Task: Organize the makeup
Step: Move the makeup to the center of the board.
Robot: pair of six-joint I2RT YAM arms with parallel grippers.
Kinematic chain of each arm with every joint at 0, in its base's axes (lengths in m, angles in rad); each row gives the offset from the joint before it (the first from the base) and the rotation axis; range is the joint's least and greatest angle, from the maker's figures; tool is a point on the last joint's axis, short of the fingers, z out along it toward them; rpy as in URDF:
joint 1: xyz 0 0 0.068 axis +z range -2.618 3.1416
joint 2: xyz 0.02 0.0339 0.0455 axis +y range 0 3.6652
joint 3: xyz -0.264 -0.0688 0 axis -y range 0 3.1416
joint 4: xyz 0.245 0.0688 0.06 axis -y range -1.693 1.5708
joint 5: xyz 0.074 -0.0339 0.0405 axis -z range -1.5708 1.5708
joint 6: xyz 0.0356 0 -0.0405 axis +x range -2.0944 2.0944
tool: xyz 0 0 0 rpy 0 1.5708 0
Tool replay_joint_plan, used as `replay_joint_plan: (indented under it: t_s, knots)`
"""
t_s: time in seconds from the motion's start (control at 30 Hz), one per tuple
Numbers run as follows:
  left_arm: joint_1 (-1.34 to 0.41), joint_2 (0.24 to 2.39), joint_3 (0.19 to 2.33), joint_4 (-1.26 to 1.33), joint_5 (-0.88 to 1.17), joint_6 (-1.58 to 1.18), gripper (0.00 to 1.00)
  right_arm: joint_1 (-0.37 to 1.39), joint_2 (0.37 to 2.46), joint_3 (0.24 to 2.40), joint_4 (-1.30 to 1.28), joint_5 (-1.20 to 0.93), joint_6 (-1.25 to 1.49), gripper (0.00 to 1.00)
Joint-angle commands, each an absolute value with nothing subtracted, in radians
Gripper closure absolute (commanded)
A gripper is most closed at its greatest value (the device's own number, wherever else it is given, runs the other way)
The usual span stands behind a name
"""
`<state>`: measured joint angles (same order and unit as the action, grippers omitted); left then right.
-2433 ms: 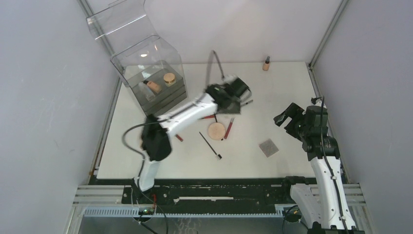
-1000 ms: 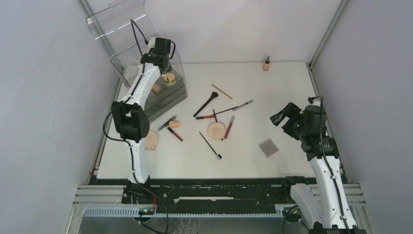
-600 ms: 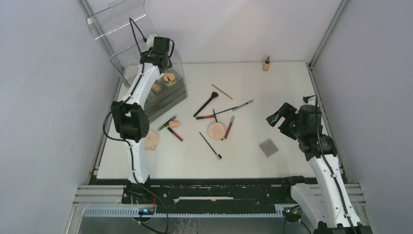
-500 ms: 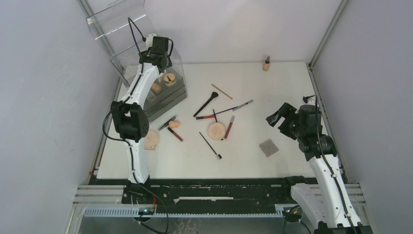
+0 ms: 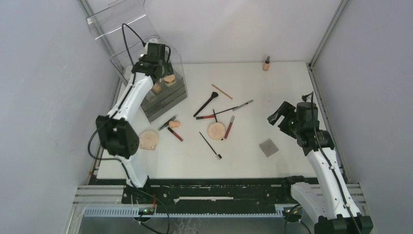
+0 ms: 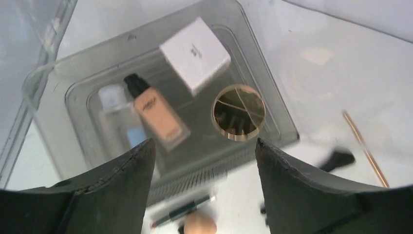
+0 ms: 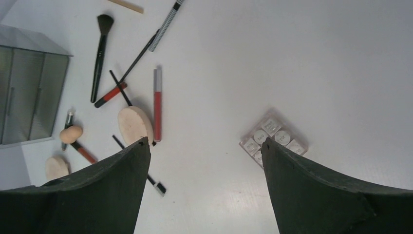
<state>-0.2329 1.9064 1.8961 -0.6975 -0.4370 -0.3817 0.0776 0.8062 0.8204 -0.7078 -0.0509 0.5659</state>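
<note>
My left gripper [image 5: 157, 62] hangs open and empty above the clear organizer's top tray [image 6: 68, 87]. In that tray I see a white cube box [image 6: 195, 54], a beige bottle [image 6: 157, 113] and a round gold-rimmed compact [image 6: 238, 112]. Loose makeup lies mid-table: a tan compact [image 5: 216, 130], a second compact [image 5: 149, 139], a peach sponge [image 5: 174, 124], a red lip tube [image 5: 228, 127], a black brush [image 5: 207, 104] and a thin brush [image 5: 210, 145]. My right gripper [image 5: 280, 117] is open and empty, held above the table just behind a small clear palette [image 7: 275, 136].
A beige bottle [image 5: 266, 63] stands alone at the far edge. The organizer [image 5: 160, 92] sits at the far left, with a clear lid [image 5: 117, 22] behind it. A thin wooden stick [image 5: 221, 91] lies near the brushes. Grey walls close in both sides.
The left arm swung from mid-table to over the organizer, its jaws opened wider, and its elbow dropped toward the near left. The right gripper edged slightly left.
</note>
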Motion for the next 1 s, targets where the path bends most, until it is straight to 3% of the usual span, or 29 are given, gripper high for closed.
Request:
replay_joint_plan:
  t_s: [0.0, 0.17, 0.3, 0.57, 0.97]
  knots:
    - [-0.275, 1.620, 1.686, -0.586, -0.392, -0.345, 0.21, 0.081, 0.856, 0.877, -0.661, 0.015, 0.527, 0.10]
    - [-0.350, 1.368, 1.434, -0.508, -0.239, -0.404, 0.22, 0.072, 0.917, 0.944, -0.628, 0.042, 0.472, 0.10]
    - [-0.503, 1.226, 1.277, -0.482, -0.281, -0.409, 0.22, 0.008, 0.995, 0.986, -0.533, 0.013, 0.461, 0.10]
    - [-0.688, 1.028, 0.998, -0.416, -0.293, -0.452, 0.22, -0.015, 1.349, 1.243, -0.440, 0.058, 0.460, 0.09]
    - [-0.789, 0.967, 0.886, -0.400, -0.240, -0.478, 0.17, 0.016, 2.170, 2.167, -0.640, 0.110, 0.360, 0.11]
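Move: The foundation bottle stands near the far table edge, about 43 cm ahead of the right hand, 3 cm to its right and 11 cm below. The clear palette lies nearly under that hand, 5 cm back and 2 cm left, and the gray pencil 18 cm ahead and 11 cm left. From the left hand, the round compact in the middle of the table is some 22 cm back, 24 cm right and 20 cm down; the spoolie brush lies 29 cm back and 21 cm right. Forward, slowly at first and then fast, the right hand runs some 31 cm towards the foundation bottle with a slight rise and dip and fingers kept wide open, stopping short of touching. Meanwhile the empty left hand draws back out of the organizer area and to the right, rising then sinking, turning about 35 degrees clockwise, open, to hover near the compact. ##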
